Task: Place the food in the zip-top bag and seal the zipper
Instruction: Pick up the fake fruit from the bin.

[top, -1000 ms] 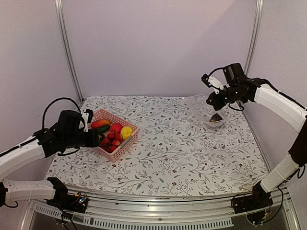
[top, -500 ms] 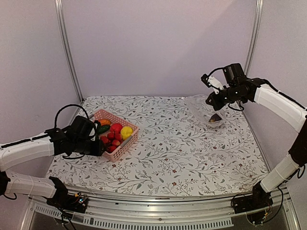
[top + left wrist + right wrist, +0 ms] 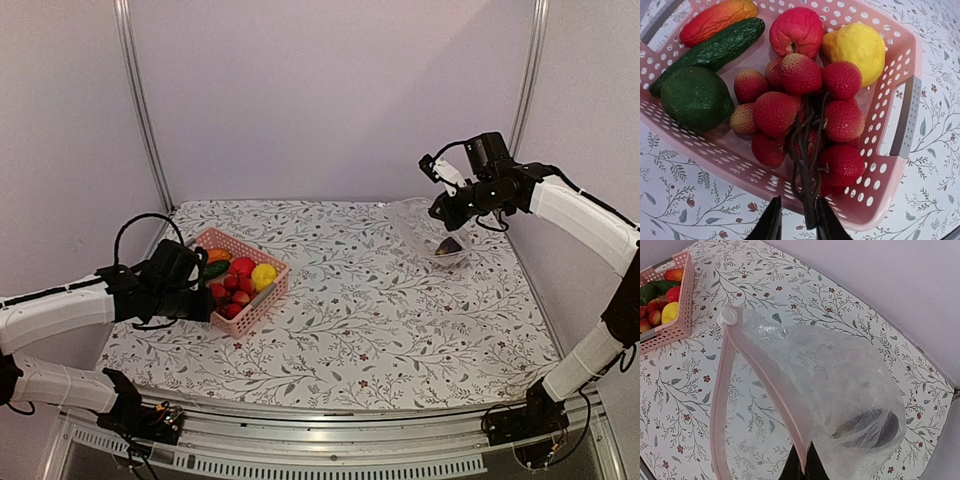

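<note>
The food lies in a pink basket (image 3: pixel 890 165): a bunch of red-yellow balls (image 3: pixel 800 100) on a dark stem, a green cucumber (image 3: pixel 715 47), a round green piece (image 3: pixel 695 97), an orange piece (image 3: pixel 715 19), a red one (image 3: pixel 796 29) and a yellow one (image 3: pixel 855 45). My left gripper (image 3: pixel 798 200) (image 3: pixel 205 300) sits at the basket's near wall, jaws slightly apart, the stem between them against the right finger. My right gripper (image 3: pixel 803 460) (image 3: pixel 440 212) is shut on the pinkish zipper (image 3: pixel 770 380) of the zip-top bag (image 3: pixel 840 370), holding it up with its mouth gaping. A dark eggplant (image 3: pixel 872 426) lies inside.
The basket (image 3: pixel 262 300) stands at the left of the flowered tablecloth and the bag (image 3: pixel 425 230) hangs at the back right. Metal frame posts rise at both back corners. A white tab (image 3: pixel 726 316) sits at the zipper's far end.
My left arm has swung toward the basket's near side and lowered. Its jaws have narrowed around the bunch's stem. The right arm and the bag have not moved.
</note>
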Controlling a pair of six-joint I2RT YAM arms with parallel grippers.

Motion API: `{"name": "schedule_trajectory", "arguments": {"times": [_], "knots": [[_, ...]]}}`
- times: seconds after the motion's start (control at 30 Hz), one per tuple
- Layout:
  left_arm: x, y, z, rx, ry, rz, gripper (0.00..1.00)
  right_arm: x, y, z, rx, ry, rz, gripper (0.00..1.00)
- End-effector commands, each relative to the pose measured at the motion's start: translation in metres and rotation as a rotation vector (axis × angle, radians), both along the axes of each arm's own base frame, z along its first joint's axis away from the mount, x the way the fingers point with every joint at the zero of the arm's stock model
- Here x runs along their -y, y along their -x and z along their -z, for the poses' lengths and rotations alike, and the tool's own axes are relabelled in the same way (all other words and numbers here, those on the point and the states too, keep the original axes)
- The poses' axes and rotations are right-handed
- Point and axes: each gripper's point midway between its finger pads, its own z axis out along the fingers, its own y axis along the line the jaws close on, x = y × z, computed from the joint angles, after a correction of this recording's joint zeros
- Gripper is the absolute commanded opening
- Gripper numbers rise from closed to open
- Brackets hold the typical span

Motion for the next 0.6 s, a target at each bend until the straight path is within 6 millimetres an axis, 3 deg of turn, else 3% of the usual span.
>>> {"name": "schedule_trajectory", "arguments": {"times": [0.0,0.2,0.4,0.57], "knots": [[0.008,-0.01,-0.019,0.067,0.026,0.014,0.22,-0.005,0.001,0.006,-0.012,-0.012,-0.009,0.0],[0.01,-0.013,-0.025,0.105,0.033,0.026,0.18,-0.005,0.002,0.009,-0.019,-0.008,-0.011,0.0],[0.013,-0.024,-0.04,0.161,0.026,0.038,0.01,-0.004,0.001,0.009,-0.015,-0.003,-0.011,0.0],[0.023,-0.031,-0.061,0.188,0.044,0.067,0.0,-0.005,0.004,0.005,-0.01,0.005,-0.02,0.0]]}}
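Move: The dark stem of the red fruit bunch already lies between or just beneath the left fingertips; the bunch's middle is about 5 cm ahead, 4 cm right and 3 cm lower. In the bin beyond, some 5 cm below the hand, the yellow fruit is 9 cm ahead and 11 cm right, the round red fruit 11 ahead and 6 right, the avocado 8 ahead and 4 left. From the right hand the bunch lies roughly 40 cm left, 9 back and 17 below. The left fingers, about a quarter open over the bin's near side, close almost fully and pinch the thin stem of the red bunch between their tips, while the hand starts upwards slowly and then quicker, some 3 cm in all. As it rises it also eases forward over the bunch by about 2 cm, the fingertips tilting outward by 5 to 10 degrees. ##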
